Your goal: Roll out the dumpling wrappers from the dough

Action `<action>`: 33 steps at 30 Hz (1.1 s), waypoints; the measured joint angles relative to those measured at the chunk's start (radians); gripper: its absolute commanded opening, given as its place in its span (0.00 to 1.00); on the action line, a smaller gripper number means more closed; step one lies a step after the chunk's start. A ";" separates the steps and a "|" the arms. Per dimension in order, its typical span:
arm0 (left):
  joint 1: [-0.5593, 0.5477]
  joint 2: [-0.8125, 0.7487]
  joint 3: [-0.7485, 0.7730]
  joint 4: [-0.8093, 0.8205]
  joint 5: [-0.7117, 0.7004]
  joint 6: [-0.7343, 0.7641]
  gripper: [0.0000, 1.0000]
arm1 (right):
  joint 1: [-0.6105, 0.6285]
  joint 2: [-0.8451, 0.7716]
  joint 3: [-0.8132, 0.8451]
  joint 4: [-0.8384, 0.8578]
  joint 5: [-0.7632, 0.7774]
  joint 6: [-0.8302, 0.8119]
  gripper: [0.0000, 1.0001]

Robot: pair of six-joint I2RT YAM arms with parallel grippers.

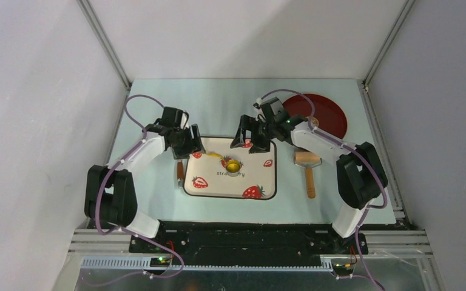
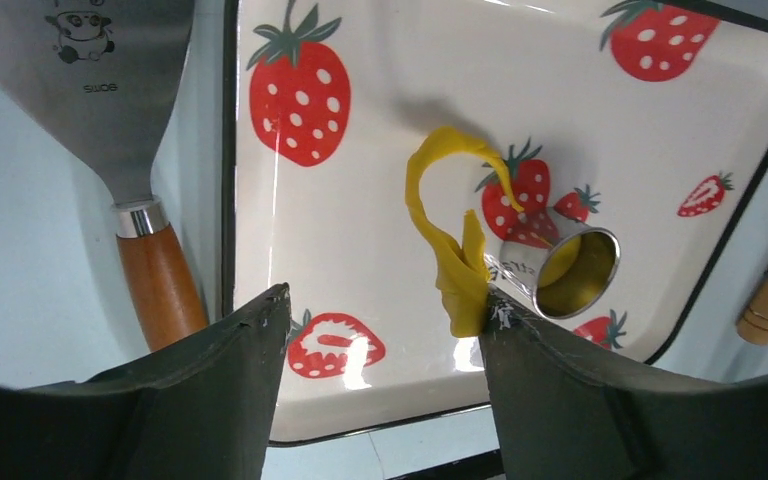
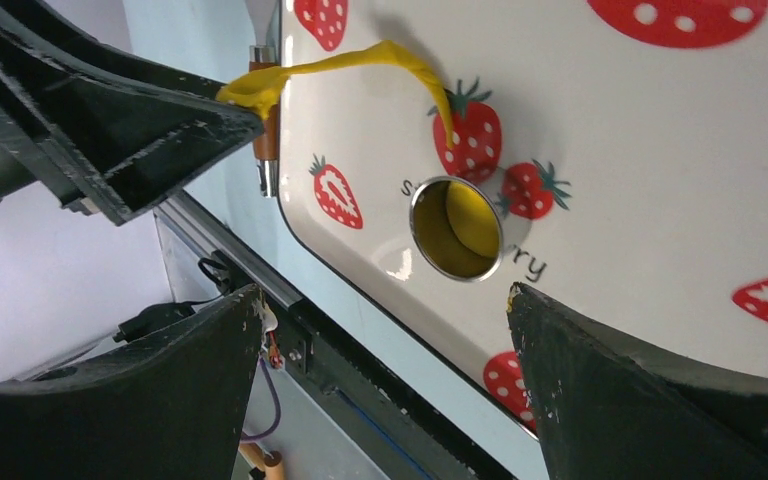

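A thin strip of yellow dough (image 2: 430,190) arcs above the strawberry-print tray (image 1: 261,182). One end clings to the right fingertip (image 2: 495,315) of my left gripper (image 2: 385,297), whose jaws stand wide apart. The other end runs down beside a small metal ring cutter (image 2: 570,272). More yellow dough sits inside that cutter (image 3: 457,228). My right gripper (image 3: 385,292) hangs open over the tray's far edge, above the cutter, with nothing between its fingers. The strip (image 3: 360,58) also shows in the right wrist view. No loose dumpling wrappers are in view.
A steel spatula with a wooden handle (image 2: 160,290) lies left of the tray. Right of the tray lies a wooden roller with a handle (image 1: 307,167). A dark red plate (image 1: 321,112) sits at the back right. Metal frame rails border the mat.
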 measured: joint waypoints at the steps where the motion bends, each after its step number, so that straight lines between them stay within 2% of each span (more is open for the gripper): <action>1: 0.000 0.005 0.000 -0.002 -0.006 0.003 0.75 | 0.007 0.013 0.017 0.000 -0.001 -0.003 0.95; 7: 0.000 0.119 0.008 -0.007 -0.024 0.011 0.82 | 0.033 0.060 0.059 -0.001 -0.002 -0.006 0.95; 10: -0.002 0.161 0.014 -0.017 -0.027 0.021 0.88 | 0.036 0.076 0.062 -0.001 -0.005 -0.010 0.95; 15: -0.010 0.162 0.024 -0.016 -0.026 0.060 0.96 | 0.025 0.106 0.062 0.023 -0.052 0.021 0.95; 22: 0.003 0.102 0.024 -0.020 -0.009 0.086 0.97 | 0.029 0.151 0.141 0.055 -0.085 0.095 0.94; 27: 0.043 0.090 0.039 -0.022 0.076 0.000 0.98 | 0.130 0.110 0.122 0.088 0.060 0.035 0.95; 33: 0.048 0.090 0.088 -0.023 0.190 -0.105 0.99 | 0.355 0.019 0.042 0.169 0.380 -0.124 0.95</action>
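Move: The yellow dough strip still clings to my left hand's right-hand finger, its middle about 7 cm right of that hand's point and 2 cm below. From my right hand it lies roughly 12 cm left, 3 cm back and 6 cm lower. The ring cutter on the tray stands some 7 cm right of the strip and 3 cm nearer me; the scraper handle is about 5 cm left and 5 cm back from my left hand. I bring my wide-open right hand in over the tray towards the dough strip, about 10 cm left, first straight across, then curving back some 4 cm as the wrist turns about 25 degrees and swings the fingers outward. Meanwhile my left hand dips about 5 cm and rises again, opening fully, then edges right with the strip still stuck to its finger. ##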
